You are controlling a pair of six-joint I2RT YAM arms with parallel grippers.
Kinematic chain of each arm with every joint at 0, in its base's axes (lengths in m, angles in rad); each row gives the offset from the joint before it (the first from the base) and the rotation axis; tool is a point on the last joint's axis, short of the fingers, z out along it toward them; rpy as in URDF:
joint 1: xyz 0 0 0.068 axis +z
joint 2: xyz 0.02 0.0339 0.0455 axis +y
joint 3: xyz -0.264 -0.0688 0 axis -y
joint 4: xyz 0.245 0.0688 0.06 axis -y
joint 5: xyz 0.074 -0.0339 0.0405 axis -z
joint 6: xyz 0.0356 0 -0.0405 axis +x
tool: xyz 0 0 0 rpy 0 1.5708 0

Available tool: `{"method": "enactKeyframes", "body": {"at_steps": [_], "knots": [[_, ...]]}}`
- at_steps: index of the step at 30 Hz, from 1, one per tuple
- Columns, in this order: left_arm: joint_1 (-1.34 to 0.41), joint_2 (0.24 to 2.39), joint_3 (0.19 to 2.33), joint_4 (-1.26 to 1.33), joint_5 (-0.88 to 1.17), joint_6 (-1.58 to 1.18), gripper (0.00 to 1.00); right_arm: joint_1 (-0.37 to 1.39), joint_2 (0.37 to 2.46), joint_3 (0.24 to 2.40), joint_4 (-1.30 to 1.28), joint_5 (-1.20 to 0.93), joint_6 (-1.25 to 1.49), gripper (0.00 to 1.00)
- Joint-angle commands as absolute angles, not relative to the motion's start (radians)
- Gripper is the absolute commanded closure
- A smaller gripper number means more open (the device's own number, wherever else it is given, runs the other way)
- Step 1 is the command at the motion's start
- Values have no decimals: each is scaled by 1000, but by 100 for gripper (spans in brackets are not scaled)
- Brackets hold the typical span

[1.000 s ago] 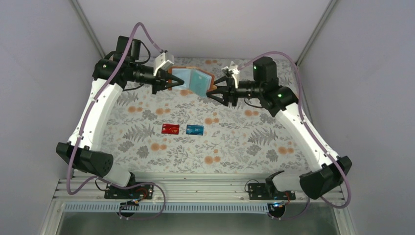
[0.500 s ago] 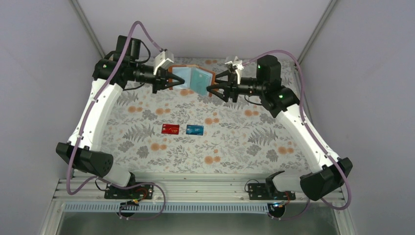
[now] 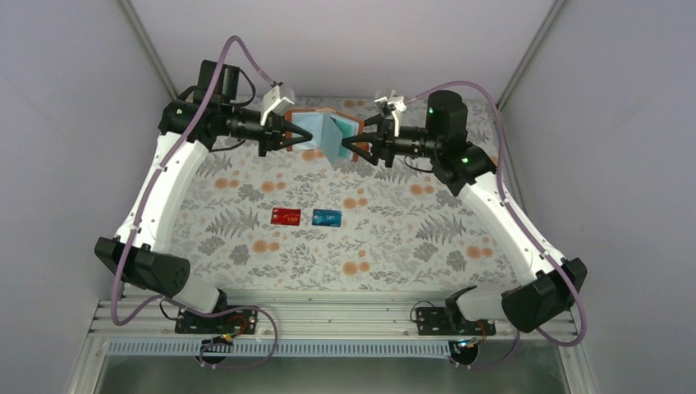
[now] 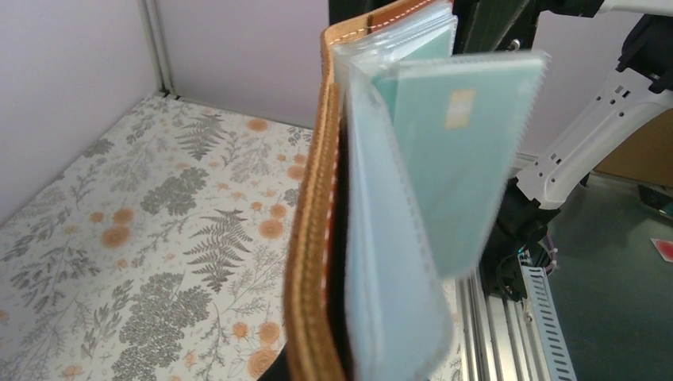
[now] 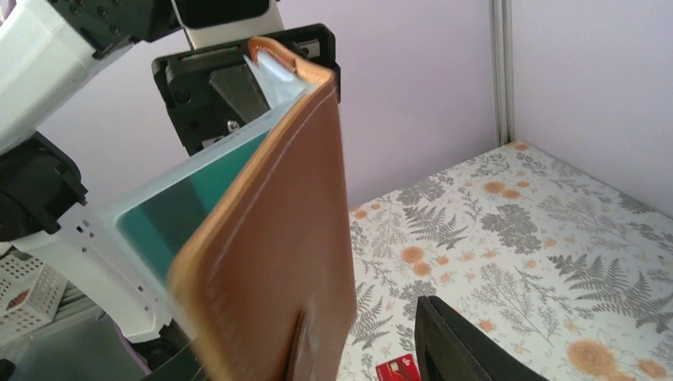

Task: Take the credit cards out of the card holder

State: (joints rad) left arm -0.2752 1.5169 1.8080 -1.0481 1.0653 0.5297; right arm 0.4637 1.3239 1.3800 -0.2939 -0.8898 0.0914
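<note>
The brown leather card holder (image 3: 324, 131) hangs half open above the far middle of the table. My left gripper (image 3: 295, 139) is shut on its left cover (image 4: 311, 238). Pale blue pockets fan out, and one holds a teal card (image 4: 452, 151). My right gripper (image 3: 346, 148) is open and straddles the right cover (image 5: 286, 238). Its dark finger (image 5: 456, 345) stands apart from the leather; the other finger is hidden. Two credit cards lie flat on the cloth, a red one (image 3: 286, 216) and a blue one (image 3: 327, 217).
A floral cloth (image 3: 410, 238) covers the table, with pale walls close on the left, right and back. An aluminium rail (image 3: 328, 316) with both arm bases runs along the near edge. A white basket (image 5: 24, 294) sits low beyond the table.
My right gripper has moved slightly and its fingers still reach around the holder's right cover. A pocket page has swung away from that cover, and the holder is about as wide as before. The left gripper has hardly moved.
</note>
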Motion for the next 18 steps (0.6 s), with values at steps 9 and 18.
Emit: {"method": "enactKeyframes", "body": {"at_steps": [9, 18], "knots": [[-305, 1520, 1793, -1021, 1103, 523, 98, 534, 1418, 1410, -154, -841, 219, 52], [-312, 1527, 1794, -1024, 1085, 526, 98, 597, 1479, 1488, -169, -803, 262, 63]]}}
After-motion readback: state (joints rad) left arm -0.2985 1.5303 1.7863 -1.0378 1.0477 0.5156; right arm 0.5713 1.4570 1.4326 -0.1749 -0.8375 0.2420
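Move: The card holder hangs open from the left fingers. Its upright clear sleeve, with a card still inside, is about 4 cm to the right gripper's left, level and neither ahead nor back. The holder's right cover lies 2 cm to the gripper's right. Down on the table, about 40 cm below, the blue card is some 7 cm left and 2 cm ahead, the red card 19 cm left and 2 cm ahead. From the left gripper the sleeve is 5 cm to its right, level. Slide the half-open right gripper about 5 cm left into the open card holder, towards the left gripper, fingers still straddling the right cover. Let it dip a couple of centimetres and edge slightly forward, then come partly back up, while the wrist tilts some 5 degrees. Keep the left fingers shut on the holder and let that hand sink about 1 cm. ##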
